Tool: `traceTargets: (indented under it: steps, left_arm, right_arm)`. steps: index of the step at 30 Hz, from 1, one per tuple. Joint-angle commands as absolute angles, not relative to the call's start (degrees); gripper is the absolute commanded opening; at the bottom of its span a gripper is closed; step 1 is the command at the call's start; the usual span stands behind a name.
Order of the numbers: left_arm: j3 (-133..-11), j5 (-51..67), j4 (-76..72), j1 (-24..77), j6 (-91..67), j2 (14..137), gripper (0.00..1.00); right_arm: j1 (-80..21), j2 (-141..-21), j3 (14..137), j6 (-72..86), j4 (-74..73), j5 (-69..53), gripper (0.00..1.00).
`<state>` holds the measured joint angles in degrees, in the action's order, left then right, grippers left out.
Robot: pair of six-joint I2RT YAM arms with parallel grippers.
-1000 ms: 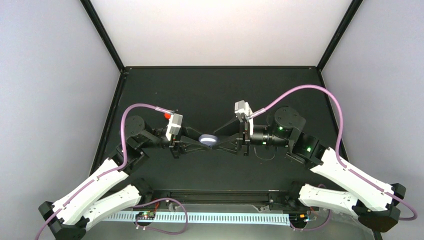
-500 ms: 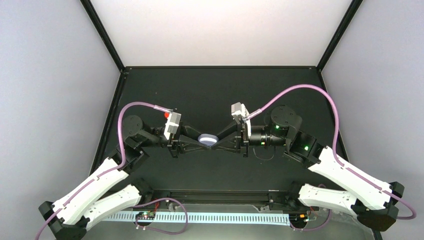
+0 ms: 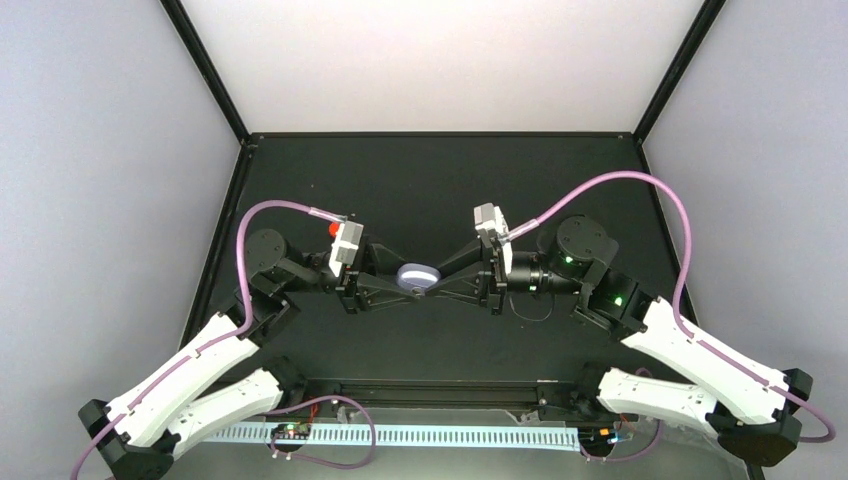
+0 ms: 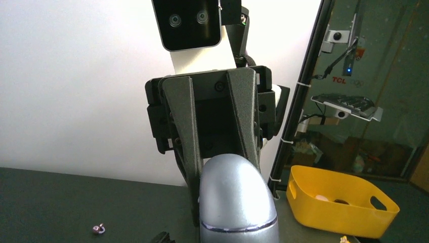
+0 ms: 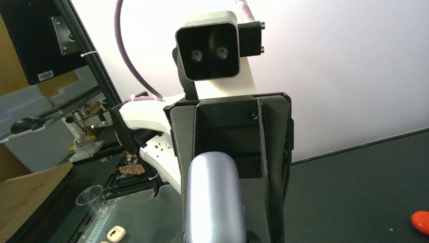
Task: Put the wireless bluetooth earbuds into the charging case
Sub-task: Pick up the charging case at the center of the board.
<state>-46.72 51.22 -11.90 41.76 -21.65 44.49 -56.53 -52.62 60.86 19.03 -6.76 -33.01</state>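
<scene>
The charging case (image 3: 417, 277), a lavender-silver pebble, hangs over the middle of the black table between both grippers, lid closed. My right gripper (image 3: 432, 285) comes from the right and is shut on the charging case (image 4: 237, 202); its dark fingers (image 4: 188, 152) press the sides. My left gripper (image 3: 402, 284) faces it from the left and stands open: one finger (image 5: 273, 167) is clear of the charging case (image 5: 214, 200). A red-orange earbud (image 3: 333, 229) lies behind the left wrist, and the red-orange earbud (image 5: 421, 221) shows at the right wrist view's edge. A tiny purple earbud (image 4: 98, 229) rests on the table.
A yellow bin (image 4: 344, 205) stands beyond the table's right edge. Off the near left edge are a clear cup (image 5: 91, 197) and small white cases (image 5: 116, 234). Black frame posts (image 3: 205, 70) rise at the back corners.
The left jaws have spread apart from the case while the right jaws have narrowed onto it. The right arm has shifted a little to the right since half a second ago.
</scene>
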Motion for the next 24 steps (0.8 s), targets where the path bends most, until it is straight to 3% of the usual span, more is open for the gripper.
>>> traceTargets:
  steps: [1, 19, 22, 24]
  left_arm:
    - [-48.19, 51.14, -13.46, 41.92, -21.89, 44.56, 0.46]
    - [-48.22, 50.54, -17.9, 41.92, -25.65, 44.23, 0.29]
    - [-48.05, 50.71, -17.92, 41.92, -25.44, 44.29, 0.17]
    - [-48.16, 50.8, -17.91, 41.93, -25.21, 44.3, 0.09]
  right_arm:
    - [-56.51, -51.37, 59.78, 20.16, -2.38, -32.09, 0.14]
    - [-56.44, -51.94, 58.62, 21.09, -1.34, -30.99, 0.15]
    - [-56.43, -51.98, 58.68, 21.16, -1.23, -31.0, 0.16]
    - [-56.43, -51.98, 58.71, 21.09, -1.36, -31.11, 0.23]
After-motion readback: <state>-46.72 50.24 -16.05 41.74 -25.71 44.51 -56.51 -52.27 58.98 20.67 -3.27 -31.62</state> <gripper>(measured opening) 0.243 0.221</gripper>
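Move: The charging case is already clamped in my right fingers, its middle about 1 cm left of that hand and 1 cm above it. From my left hand, whose half-open fingers reach around it, the case lies some 2 cm to the right and 2 cm higher, level fore and aft. Down on the table, about 40 cm below, the red disc sits roughly 20 cm left and 26 cm ahead of my left hand, and a purple earbud some 23 cm right and 16 cm ahead. I re-grip the case with my left hand: it rises about 1.5 cm along the case, tipping only a few degrees, while its fingers close steadily from half open until they pinch the case's sides. My right hand keeps its hold, staying nearly in place to hold the case up for the left. ##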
